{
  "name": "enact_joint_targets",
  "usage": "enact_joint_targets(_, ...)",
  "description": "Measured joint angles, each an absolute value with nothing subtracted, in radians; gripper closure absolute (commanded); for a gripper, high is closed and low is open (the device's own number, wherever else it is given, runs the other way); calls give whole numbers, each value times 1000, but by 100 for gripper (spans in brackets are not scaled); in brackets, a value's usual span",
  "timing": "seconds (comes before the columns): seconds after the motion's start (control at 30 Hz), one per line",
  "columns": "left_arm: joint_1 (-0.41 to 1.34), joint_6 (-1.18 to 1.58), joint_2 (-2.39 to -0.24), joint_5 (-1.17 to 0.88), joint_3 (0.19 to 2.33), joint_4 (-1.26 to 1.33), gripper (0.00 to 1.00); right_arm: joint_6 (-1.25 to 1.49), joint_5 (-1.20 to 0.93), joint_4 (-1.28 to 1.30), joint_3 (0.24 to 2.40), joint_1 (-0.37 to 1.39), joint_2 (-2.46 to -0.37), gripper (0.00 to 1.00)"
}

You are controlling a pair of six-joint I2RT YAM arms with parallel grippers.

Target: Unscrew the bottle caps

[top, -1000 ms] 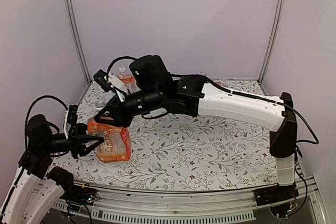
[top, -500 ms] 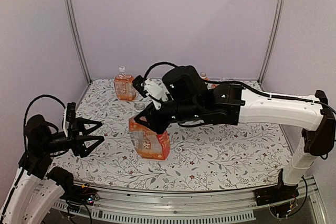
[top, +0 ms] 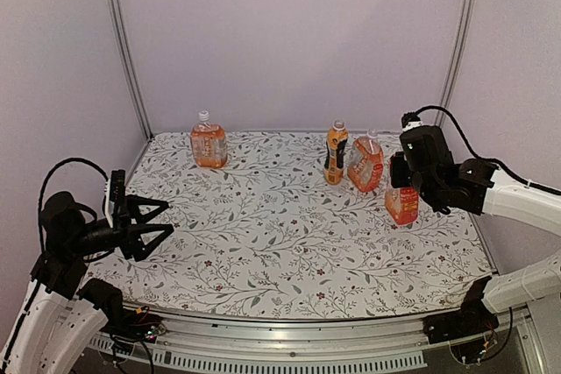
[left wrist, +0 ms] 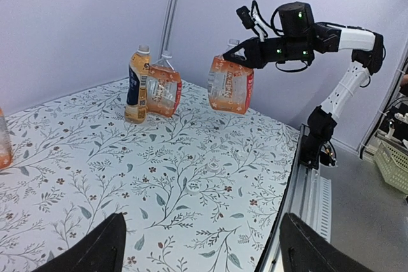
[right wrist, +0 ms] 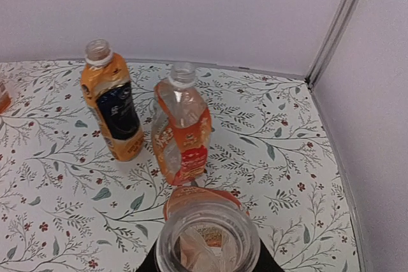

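My right gripper [top: 401,185] is shut on the neck of a red-labelled orange-drink bottle [top: 401,206], held just above the table at the right. Its mouth [right wrist: 207,237] is open, with no cap. Beside it stand a dark-labelled bottle [right wrist: 115,109] and another red-labelled bottle [right wrist: 183,125], both with bare necks. A fourth bottle [top: 209,144] at the back left still wears its white cap [top: 203,116]. Two loose bottle caps [left wrist: 212,165] [left wrist: 192,186] lie on the table. My left gripper [top: 162,225] hovers open and empty at the near left.
The floral table top [top: 280,243] ends in a metal rail [left wrist: 309,189] along the near side. Purple walls and metal corner posts [top: 456,41] close in the back and sides. The right arm [top: 517,199] reaches in along the right wall.
The right arm has swung from the left across to the far right, carrying the bottle with it. The left gripper let go of that bottle, opened, and has stayed in place since.
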State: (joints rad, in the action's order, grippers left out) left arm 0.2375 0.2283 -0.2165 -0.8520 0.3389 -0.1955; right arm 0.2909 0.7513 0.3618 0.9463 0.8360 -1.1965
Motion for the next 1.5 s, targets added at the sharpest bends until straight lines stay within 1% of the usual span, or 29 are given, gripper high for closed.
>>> enact_joint_targets(0.2, 217, 228, -231, -850, 339, -196, 17, 257, 768, 192, 842, 561, -1183, 100)
enact_joint_targets(0.33, 207, 228, -239, -848, 339, -196, 17, 229, 709, 1, 798, 429, -1268, 100)
enact_joint_targets(0.53, 189, 229, -250, -847, 339, -196, 17, 186, 642, -195, 860, 367, -1524, 100)
enact_joint_targets(0.73, 176, 229, -257, -848, 339, -195, 17, 160, 609, -353, 916, 361, -1681, 99)
enact_joint_targets(0.9, 175, 229, -260, -848, 339, -192, 17, 193, 607, -387, 945, 357, -1726, 69)
enact_joint_targets(0.93, 175, 229, -260, -848, 339, -191, 17, 204, 607, -387, 945, 357, -1726, 59)
enact_joint_targets(1.03, 175, 229, -260, -848, 337, -189, 17, 230, 599, -389, 945, 357, -1726, 42)
enact_joint_targets(1.1, 174, 229, -260, -848, 337, -186, 17, 242, 588, -384, 944, 356, -1725, 33)
enact_joint_targets(1.2, 174, 229, -260, -848, 337, -182, 17, 250, 574, -355, 940, 357, -1725, 28)
enact_joint_targets(1.3, 174, 229, -260, -848, 335, -178, 17, 250, 564, -332, 939, 357, -1723, 21)
enact_joint_targets(1.4, 174, 229, -260, -848, 335, -177, 17, 250, 559, -306, 939, 357, -1711, 11)
enact_joint_targets(1.47, 174, 229, -260, -848, 334, -177, 17, 253, 552, -292, 939, 357, -1698, 2)
enact_joint_targets(1.5, 174, 229, -260, -848, 334, -177, 17, 248, 546, -286, 939, 357, -1689, 1)
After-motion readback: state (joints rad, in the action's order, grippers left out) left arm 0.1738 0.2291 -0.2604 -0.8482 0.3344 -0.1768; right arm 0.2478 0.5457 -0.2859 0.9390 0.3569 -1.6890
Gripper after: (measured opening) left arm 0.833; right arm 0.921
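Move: The right gripper still holds the uncapped orange bottle in the air. Its free table spot lies about 16 cm ahead, 10 cm to the right and 25 cm below. The standing orange bottle is straight ahead, some 16 cm out, its middle 14 cm down. The amber bottle is about 18 cm out and 13 cm left, its middle 15 cm down. From the left gripper that spot is roughly 33 cm ahead, 75 cm right and 25 cm below. Swing the right gripper right and forward with the held bottle, turning it nearly 20 degrees clockwise. Then carry on forward and down, about 16 cm out and 8 cm lower in all, to the free spot right of the standing orange bottle. Stop there, open the fingers wide to let go, and ease back about a centimetre. ##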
